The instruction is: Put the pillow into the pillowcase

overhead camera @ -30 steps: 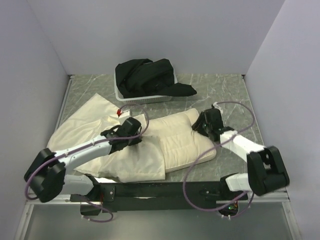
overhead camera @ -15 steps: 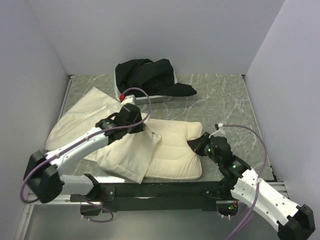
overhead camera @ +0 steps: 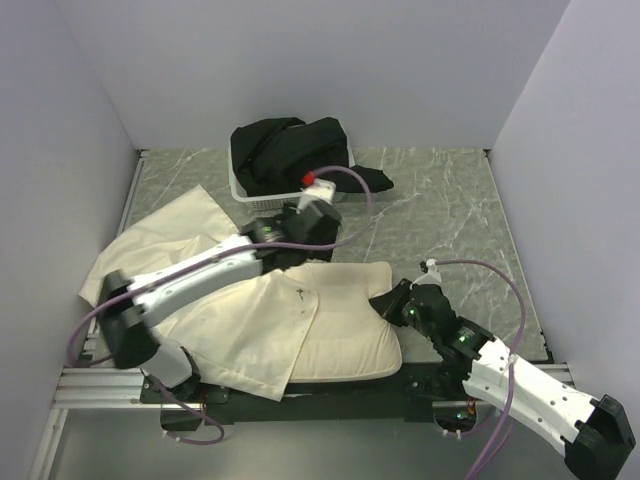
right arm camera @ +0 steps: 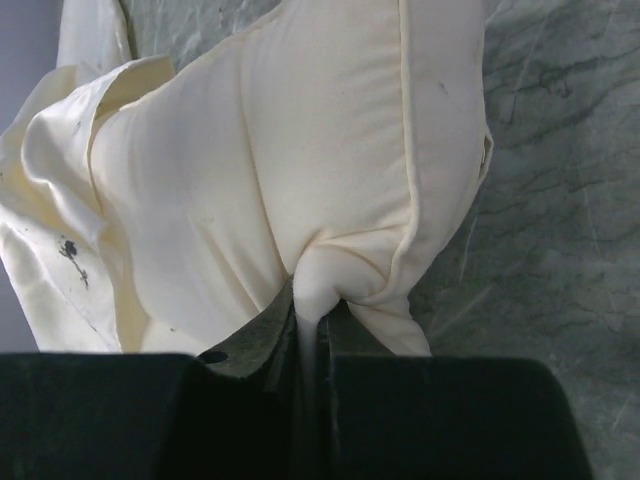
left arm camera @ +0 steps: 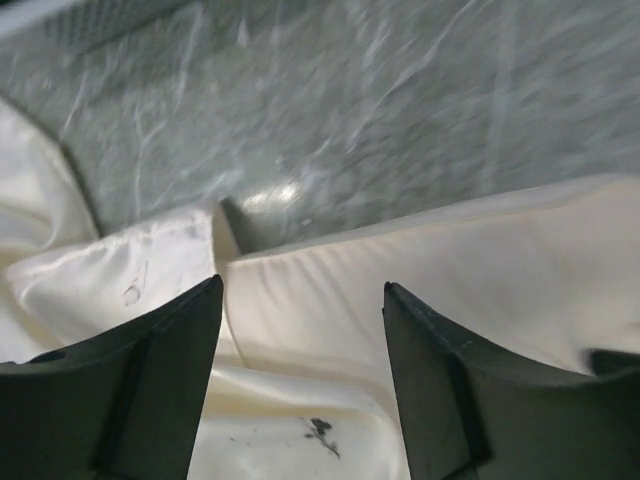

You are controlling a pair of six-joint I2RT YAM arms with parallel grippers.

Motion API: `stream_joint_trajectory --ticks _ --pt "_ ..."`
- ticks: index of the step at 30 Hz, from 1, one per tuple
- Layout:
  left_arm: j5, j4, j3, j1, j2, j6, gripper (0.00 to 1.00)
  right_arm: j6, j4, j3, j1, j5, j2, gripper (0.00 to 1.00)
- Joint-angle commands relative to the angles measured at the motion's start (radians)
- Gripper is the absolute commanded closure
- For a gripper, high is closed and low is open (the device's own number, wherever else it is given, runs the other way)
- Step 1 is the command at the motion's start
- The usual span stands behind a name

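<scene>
The pillow (overhead camera: 345, 325) lies plain side up at the table's near middle; its bear print is hidden. The thin cream pillowcase (overhead camera: 160, 235) spreads to the left, with a flap (overhead camera: 250, 330) over the pillow's left part. My right gripper (overhead camera: 395, 300) is shut on the pillow's right corner; the right wrist view shows the pillow (right arm camera: 330, 150) bunched into the closed gripper (right arm camera: 310, 330). My left gripper (overhead camera: 295, 250) is open and empty above the pillow's far edge. In the left wrist view the gripper (left arm camera: 302, 285) spans cream fabric, pillowcase (left arm camera: 110, 290) at left.
A white basket (overhead camera: 270, 197) heaped with black cloth (overhead camera: 295, 155) stands at the back, just beyond my left gripper. Grey marble table (overhead camera: 440, 210) shows to the right. Walls close in the left, back and right sides.
My left gripper has moved up and right, off the pillowcase toward the basket. The pillow and pillowcase have slid toward the near edge. My right arm has swung near, holding the pillow corner.
</scene>
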Motion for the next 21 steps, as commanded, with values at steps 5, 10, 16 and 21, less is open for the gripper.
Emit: stream_joint_trajectory --ticks 5,10,16,21 --pt "-0.193 -0.264 -0.019 -0.068 0.159 -0.073 0.33 -0.004 -0.022 0.020 0.016 0.011 -0.026 1.00" --pt "-0.122 -0.172 -0.090 -0.057 0.168 -0.032 0.23 -0.007 -0.005 0.022 0.016 -0.006 -0.008 1.00" --pt "0.047 -0.068 -0.123 -0.007 0.178 0.036 0.54 -0.012 -0.013 0.028 0.014 -0.020 -0.009 1.00" --pt "0.127 -0.066 -0.091 0.010 0.171 0.072 0.99 -0.020 -0.045 0.054 0.016 -0.026 -0.022 1.00"
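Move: The pillowcase's mouth edge, at its far part, lies about 14 cm below the left hand, some 3 cm back and 4 cm to its left. The pillow's exposed part is centred about 11 cm back, 5 cm right and 17 cm below that hand; the basket is roughly 24 cm ahead, 6 cm left and 17 cm lower. From the right hand, already pinching the pillow's corner, that mouth edge is about 16 cm left, 4 cm ahead, near its own height. Left hand sinks about 13 cm to the pillowcase's mouth edge, fingers closing almost shut; right keeps pinching the pillow. ##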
